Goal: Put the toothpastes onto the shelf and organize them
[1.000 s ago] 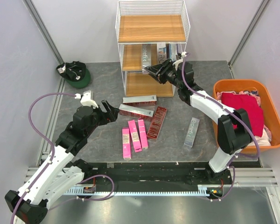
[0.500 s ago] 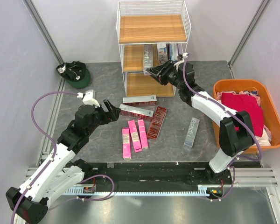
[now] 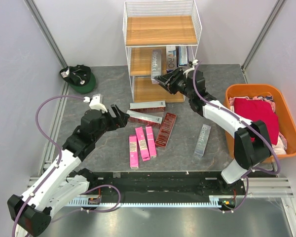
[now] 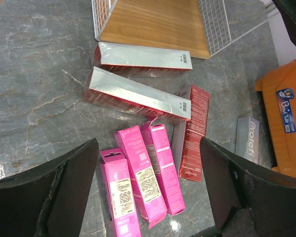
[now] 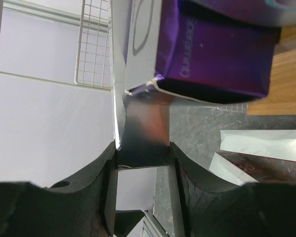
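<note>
The shelf (image 3: 161,30) stands at the back, a white wire rack with wooden boards. My right gripper (image 3: 162,79) (image 5: 142,159) is shut on the front end of a silver toothpaste box (image 3: 156,61) (image 5: 143,138), which lies flat at the middle board's front. A purple box (image 5: 217,64) lies right beside it, and one more box lies further right. My left gripper (image 3: 119,117) (image 4: 148,144) hangs open over three pink boxes (image 4: 140,178) (image 3: 142,143). Dark red boxes (image 3: 166,129) (image 4: 135,94) lie near them. A silver box (image 3: 203,139) lies to the right.
An orange tub (image 3: 281,101) with red cloth stands at the right, its edge (image 4: 286,123) showing in the left wrist view. A green cap (image 3: 79,78) lies at the back left. The shelf's bottom board (image 4: 158,24) holds nothing.
My right gripper has shifted slightly right and down with the silver box, which still lies flat. My left gripper has crept a little toward the boxes, still open.
</note>
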{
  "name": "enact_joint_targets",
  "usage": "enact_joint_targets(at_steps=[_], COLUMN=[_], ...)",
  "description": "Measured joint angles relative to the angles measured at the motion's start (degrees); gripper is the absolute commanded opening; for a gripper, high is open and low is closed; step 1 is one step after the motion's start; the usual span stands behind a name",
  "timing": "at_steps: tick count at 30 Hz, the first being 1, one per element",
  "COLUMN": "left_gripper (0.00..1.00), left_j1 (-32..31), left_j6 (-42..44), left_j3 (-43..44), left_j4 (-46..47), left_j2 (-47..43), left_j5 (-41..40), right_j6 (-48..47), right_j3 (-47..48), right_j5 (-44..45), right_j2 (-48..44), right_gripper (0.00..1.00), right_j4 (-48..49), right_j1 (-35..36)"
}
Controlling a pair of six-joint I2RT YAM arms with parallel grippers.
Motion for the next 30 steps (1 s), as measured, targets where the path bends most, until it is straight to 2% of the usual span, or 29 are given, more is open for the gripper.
enact_joint_targets(at_steps=[7,17,20,23,24,30], left_gripper=[0.89,0.88,0.81,0.71,0.64,0.45], left_j1=[0.0,0.0,0.0,0.0,0.0,-0.2], left_j6=[0.0,0.1,0.3,0.6,0.7,1.6], left_j3=[0.0,4.0,6.5,7.6,8.1,11.4], left_j4=[1.4,3.8,5.6,6.5,7.1,10.0], left_j2=[1.7,6.6,8.7,10.6,11.5,17.5], left_j5=[1.5,4.0,5.7,7.1,7.8,10.9], right_j6=[2.2,2.5,2.5,2.5,2.5,2.6], right_j3=[-3.4,-3.9,-4.1,-4.8,-4.8,-4.8], right_j5=[0.0,0.3,0.7,1.3,1.5,1.8], right_j2=[-1.0,-2.2,-2.7,-3.8,-4.0,-4.1], right_gripper=[0.19,0.20,0.20,0.20,0.20,0.23], right_j4=[4.0,2.8,2.1,1.4,1.2,1.1], right_j1=[0.0,0.0,0.0,-0.2,-0.3,-0.7])
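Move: The right hand still grips the near end of the silver Protefix toothpaste at the middle shelf. The white RO box it is brought beside lies about 10 cm ahead and 5 cm right, about level, with the blue box 5 cm right of that. From the open left hand, the held toothpaste's middle is roughly 19 cm ahead, 12 cm right and 6 cm higher; the near silver-topped red box lies about 6 cm ahead, 7 cm right and 17 cm lower. Rightward by about 6 cm, with a good part forward and upward as well, the left hand swings in towards the toothpaste held at the shelf, turning slightly clockwise while its wide-open fingers close about halfway on nothing. The right hand keeps its pinch on the toothpaste's near end and eases back, then right, some 1.5 cm, drawing it towards the RO box. ##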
